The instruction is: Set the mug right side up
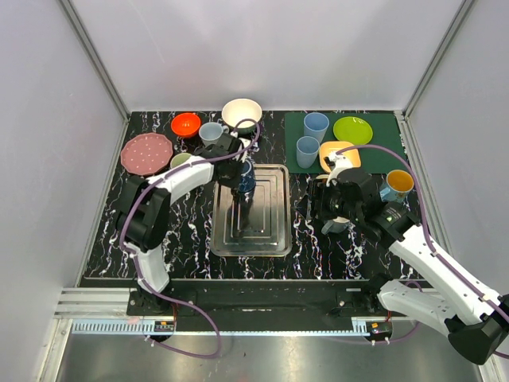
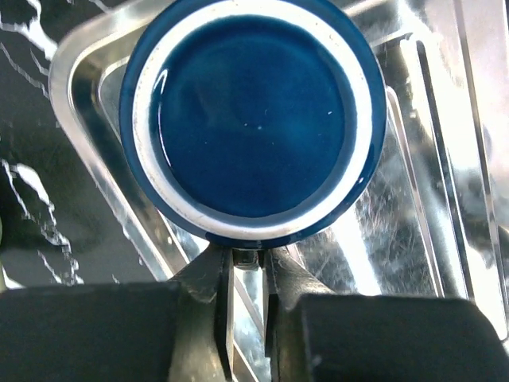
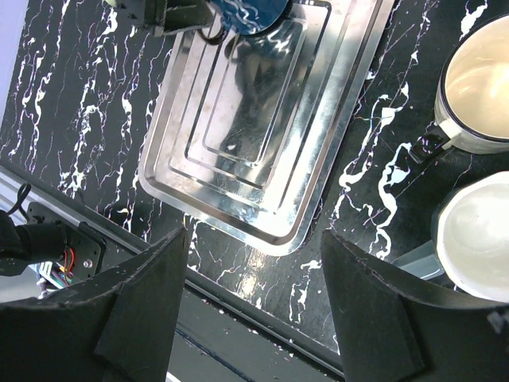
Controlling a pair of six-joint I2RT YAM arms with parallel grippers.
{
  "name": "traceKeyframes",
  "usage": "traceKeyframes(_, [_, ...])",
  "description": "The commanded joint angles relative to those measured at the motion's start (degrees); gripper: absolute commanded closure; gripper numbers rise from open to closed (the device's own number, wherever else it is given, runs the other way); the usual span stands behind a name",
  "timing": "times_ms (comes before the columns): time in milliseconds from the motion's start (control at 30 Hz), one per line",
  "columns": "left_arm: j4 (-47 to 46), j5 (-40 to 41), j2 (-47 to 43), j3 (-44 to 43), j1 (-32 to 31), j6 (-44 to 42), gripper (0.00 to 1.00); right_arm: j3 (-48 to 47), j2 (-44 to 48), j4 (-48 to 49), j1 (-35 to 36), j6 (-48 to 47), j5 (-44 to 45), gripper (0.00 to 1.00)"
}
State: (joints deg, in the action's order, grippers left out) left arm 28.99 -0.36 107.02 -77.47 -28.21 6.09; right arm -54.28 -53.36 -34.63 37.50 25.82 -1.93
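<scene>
The dark blue mug point(image 2: 253, 119) stands upside down at the far end of the metal tray point(image 2: 445, 199); its white-ringed base faces the left wrist camera. My left gripper point(image 2: 248, 259) is shut on the mug's handle, a small part of which shows pinched between the fingers. From above, the mug point(image 1: 246, 178) sits under the left gripper point(image 1: 237, 172) at the tray's point(image 1: 224, 243) back edge. My right gripper point(image 3: 254, 235) hangs open over the table near the tray's point(image 3: 238, 199) right front corner, holding nothing. In the right wrist view the mug point(image 3: 253, 14) is at the top edge.
Behind the tray are a red bowl point(image 1: 186, 123), a white bowl point(image 1: 242, 113), a grey mug point(image 1: 211, 133) and a pink plate point(image 1: 147, 153). A green mat point(image 1: 382, 163) carries two blue cups point(image 1: 316, 125), a green plate point(image 1: 352, 130) and an orange plate. Two mugs point(image 3: 477, 87) stand by the right gripper.
</scene>
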Motion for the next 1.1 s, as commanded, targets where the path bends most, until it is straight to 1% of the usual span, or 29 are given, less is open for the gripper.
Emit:
traceKeyframes(0, [-1.13, 0.19, -12.25, 3.63, -2.29, 3.84, 1.0, -0.21, 0.63, 0.79, 0.3, -0.07, 1.41, 0.28])
traceKeyframes(33, [-1.39, 1.75, -17.06, 4.51, -2.9, 4.63, 1.0, -0.12, 0.72, 1.14, 0.3, -0.07, 1.23, 0.28])
traceKeyframes(100, [-2.79, 0.72, -22.1, 7.75, -3.52, 8.75, 1.0, 0.66, 1.42, 3.07, 0.3, 0.98, 1.32, 0.28])
traceKeyframes(133, [-3.85, -1.2, -26.99, 9.08, -3.52, 10.42, 1.0, 1.19, 1.86, 4.04, 0.3, 1.59, 1.58, 0.28])
traceKeyframes(167, [-7.25, -3.66, -29.65, 10.75, -3.44, 14.0, 1.0, 2.67, 2.99, 5.44, 0.3, 2.55, 1.32, 0.27])
traceKeyframes(200, [-9.37, -4.9, -32.29, 14.24, -3.43, 16.04, 1.0, 3.65, 3.7, 9.19, 0.3, 3.0, 0.45, 0.27])
traceKeyframes(233, [-11.83, -6.57, -36.84, 15.93, -3.26, 18.15, 1.0, 4.7, 4.4, 11.06, 0.21, 3.96, -2.26, 0.26])
traceKeyframes(267, [-16.9, -10.32, -38.97, 17.69, -3.0, 22.52, 1.0, 5.84, 5.19, 14.12, 0.21, 5.54, -4.2, 0.26])
traceKeyframes(300, [-19.39, -12.19, -42.39, 20.49, -2.82, 24.83, 1.0, 6.11, 5.11, 15.28, 0.21, 6.16, -6.39, 0.27])
traceKeyframes(333, [-21.94, -14.12, -43.73, 21.82, -2.73, 27.03, 1.0, 6.12, 5.02, 16.51, 0.21, 6.95, -11.64, 0.27])
traceKeyframes(367, [-27.79, -18.67, -44.96, 23.06, -2.56, 31.57, 1.0, 6.12, 4.5, 18.96, 0.21, 8.44, -14.39, 0.27])
traceKeyframes(400, [-30.72, -20.63, -46.62, 25.16, -2.47, 33.97, 1.0, 6.2, 4.41, 20.55, 0.12, 9.5, -17.02, 0.28])
traceKeyframes(433, [-33.8, -22.3, -47.34, 26.13, -2.47, 36.43, 1.0, 6.73, 4.67, 22.31, 0.12, 10.29, -21.05, 0.28])
traceKeyframes(467, [-40.61, -25.88, -47.87, 27.19, -2.47, 41.41, 1.0, 8.21, 5.54, 26.85, 0.12, 12.82, -22.57, 0.28])
traceKeyframes(533, [-47.42, -28.63, -48.92, 30.0, -2.47, 46.45, 1.0, 10.24, 6.78, 32.58, 0.12, 15.3, -26.52, 0.27])
traceKeyframes(567, [-53.89, -30.38, -49.1, 30.97, -2.55, 51.0, 1.0, 11.81, 7.65, 38.44, 0.12, 17.66, -27.59, 0.27])
traceKeyframes(633, [-61.21, -32.15, -49.45, 34.13, -2.64, 55.33, 1.0, 13.05, 8.01, 43.31, 0.12, 20.13, -30.31, 0.26])
traceKeyframes(667, [-66.56, -32.94, -49.45, 34.92, -2.82, 58.22, 1.0, 13.93, 7.84, 47.25, 0.12, 22.23, -30.93, 0.26])
traceKeyframes(767, [-70.9, -33.04, -50.51, 37.21, -3.34, 60.18, 1.0, 13.68, 6.44, 50.36, 0.12, 24.01, -31.9, 0.26])
traceKeyframes(900, [-74.87, -34.0, -51.21, 38.97, -4.05, 62.38, 1.0, 12.18, 3.97, 51.59, 0.03, 24.27, -31.38, 0.27])
traceKeyframes(1067, [-74.0, -35.58, -51.83, 38.27, -5.36, 62.03, 1.0, 10.95, 1.42, 55.01, -0.14, 24.63, -30.41, 0.32])
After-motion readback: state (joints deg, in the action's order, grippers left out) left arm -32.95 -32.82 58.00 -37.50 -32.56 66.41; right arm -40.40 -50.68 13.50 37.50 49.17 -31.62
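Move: The blue mug still stands upside down in the tray, its handle already pinched by the left fingers, its middle about 4 cm ahead and 3 cm right of them at about their height. The open right gripper waits some 16 cm back, 19 cm right and 16 cm above the left. From the right hand the blue mug lies roughly 20 cm ahead, 16 cm left and 17 cm down, the grey mug 5 cm ahead and 12 cm right, 18 cm down. The blue mug is carried by its handle up out of the tray, about 27 cm up, 17 cm back and then somewhat right, while the left wrist rolls some 80 degrees to point its fingers towards the right arm. Setting off a little later, the open right gripper rises about 10 cm and goes 9 cm left, rolling its left side up and swinging counter-clockwise to meet the mug. ##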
